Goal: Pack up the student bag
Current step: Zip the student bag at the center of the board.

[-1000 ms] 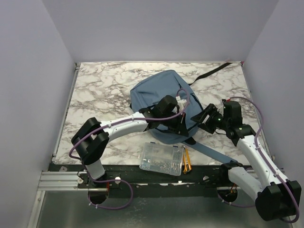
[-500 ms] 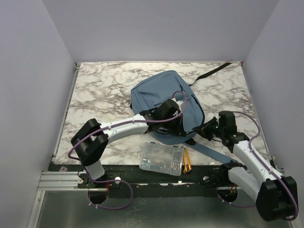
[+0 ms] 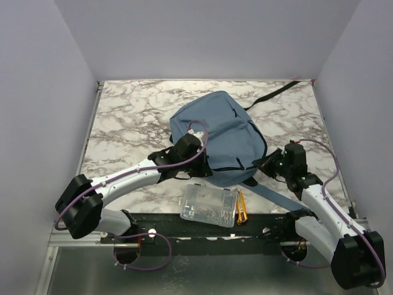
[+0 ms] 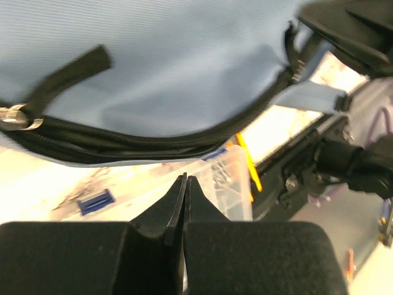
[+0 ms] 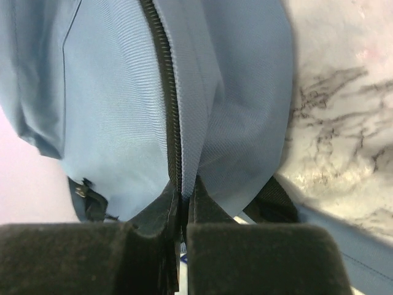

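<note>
The student bag is a large blue-grey backpack lying flat mid-table. My left gripper is shut and empty, just off the bag's near left edge. In the left wrist view its jaws are pressed together below the bag and its black zip, touching neither. My right gripper is at the bag's near right edge. In the right wrist view it is shut on a fold of the bag's fabric beside the zip.
A clear plastic box of small items lies at the near table edge, with an orange-handled item beside it. A black strap runs to the back right. Blue-grey webbing trails to the near right. Walls stand close on both sides.
My left arm has pulled back off the bag, toward the left and the near side. My right gripper has moved down to the bag's near right edge and pinched its fabric.
</note>
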Robot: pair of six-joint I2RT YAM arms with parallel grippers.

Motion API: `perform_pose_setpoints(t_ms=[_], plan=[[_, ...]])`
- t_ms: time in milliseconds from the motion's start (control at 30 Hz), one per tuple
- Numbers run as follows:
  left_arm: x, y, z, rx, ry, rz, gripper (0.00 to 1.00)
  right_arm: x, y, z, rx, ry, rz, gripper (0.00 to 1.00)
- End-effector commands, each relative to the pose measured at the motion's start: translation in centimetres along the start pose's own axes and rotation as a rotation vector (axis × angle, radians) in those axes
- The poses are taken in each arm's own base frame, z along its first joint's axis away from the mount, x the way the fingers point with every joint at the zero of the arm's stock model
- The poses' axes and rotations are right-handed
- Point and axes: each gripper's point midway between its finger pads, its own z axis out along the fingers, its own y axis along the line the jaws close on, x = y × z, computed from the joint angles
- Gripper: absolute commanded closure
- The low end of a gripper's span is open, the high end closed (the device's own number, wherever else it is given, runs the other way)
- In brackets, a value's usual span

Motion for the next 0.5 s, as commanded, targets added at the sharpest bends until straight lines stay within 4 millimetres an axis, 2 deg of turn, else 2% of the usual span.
perform_pose_setpoints(t_ms=[0, 33, 67, 133, 200, 300, 367, 467], plan=[[-0.1, -5.9, -1.5, 0.296, 0.034, 0.128, 1.00, 0.3, 1.8, 0.5, -0.074, 0.105, -0.289, 0.99], [-0.3, -6.8, -1.8, 0.337, 0.031, 0.150, 1.00, 0.7, 1.6, 0.3, -0.062, 0.144, -0.324, 0.99], [-0.7, -7.1, -2.0, 0.350, 0.023, 0.172, 0.91, 1.1, 1.5, 0.2, -0.056, 0.179, -0.340, 0.97], [-1.2, -7.4, -2.1, 0.359, -0.005, 0.210, 0.61, 0.9, 0.9, -0.6, 0.012, 0.199, -0.382, 0.79], [-1.6, -7.5, -2.1, 0.360, -0.018, 0.237, 0.49, -0.3, 0.9, -1.6, 0.086, 0.179, -0.417, 0.61], [-2.3, -6.9, -1.8, 0.329, -0.025, 0.165, 0.42, -1.3, 2.5, -3.0, 0.119, 0.137, -0.438, 0.52], [-2.6, -6.3, -1.8, 0.322, -0.025, 0.084, 0.40, -1.8, 4.3, -4.0, 0.140, 0.102, -0.533, 0.43], [-2.7, -5.1, -2.1, 0.316, -0.025, -0.040, 0.38, -1.0, 6.7, -4.0, 0.151, 0.130, -0.722, 0.35]])
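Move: The right hand pinches the bag's zip edge; the right zip pull lies about 4 cm to its left, level with it in reach, with the blue strap some 10 cm right and 11 cm back. From the left hand's shut, empty fingers that pull lies about 14 cm right, 3 cm ahead and slightly below; the left zip pull sits about 4 cm ahead, 3 cm lower, and the clear parts box 13 cm straight back, 8 cm lower. The right hand lets go and rises about 6 cm; the left rises 5 cm, shifting right and opening. ##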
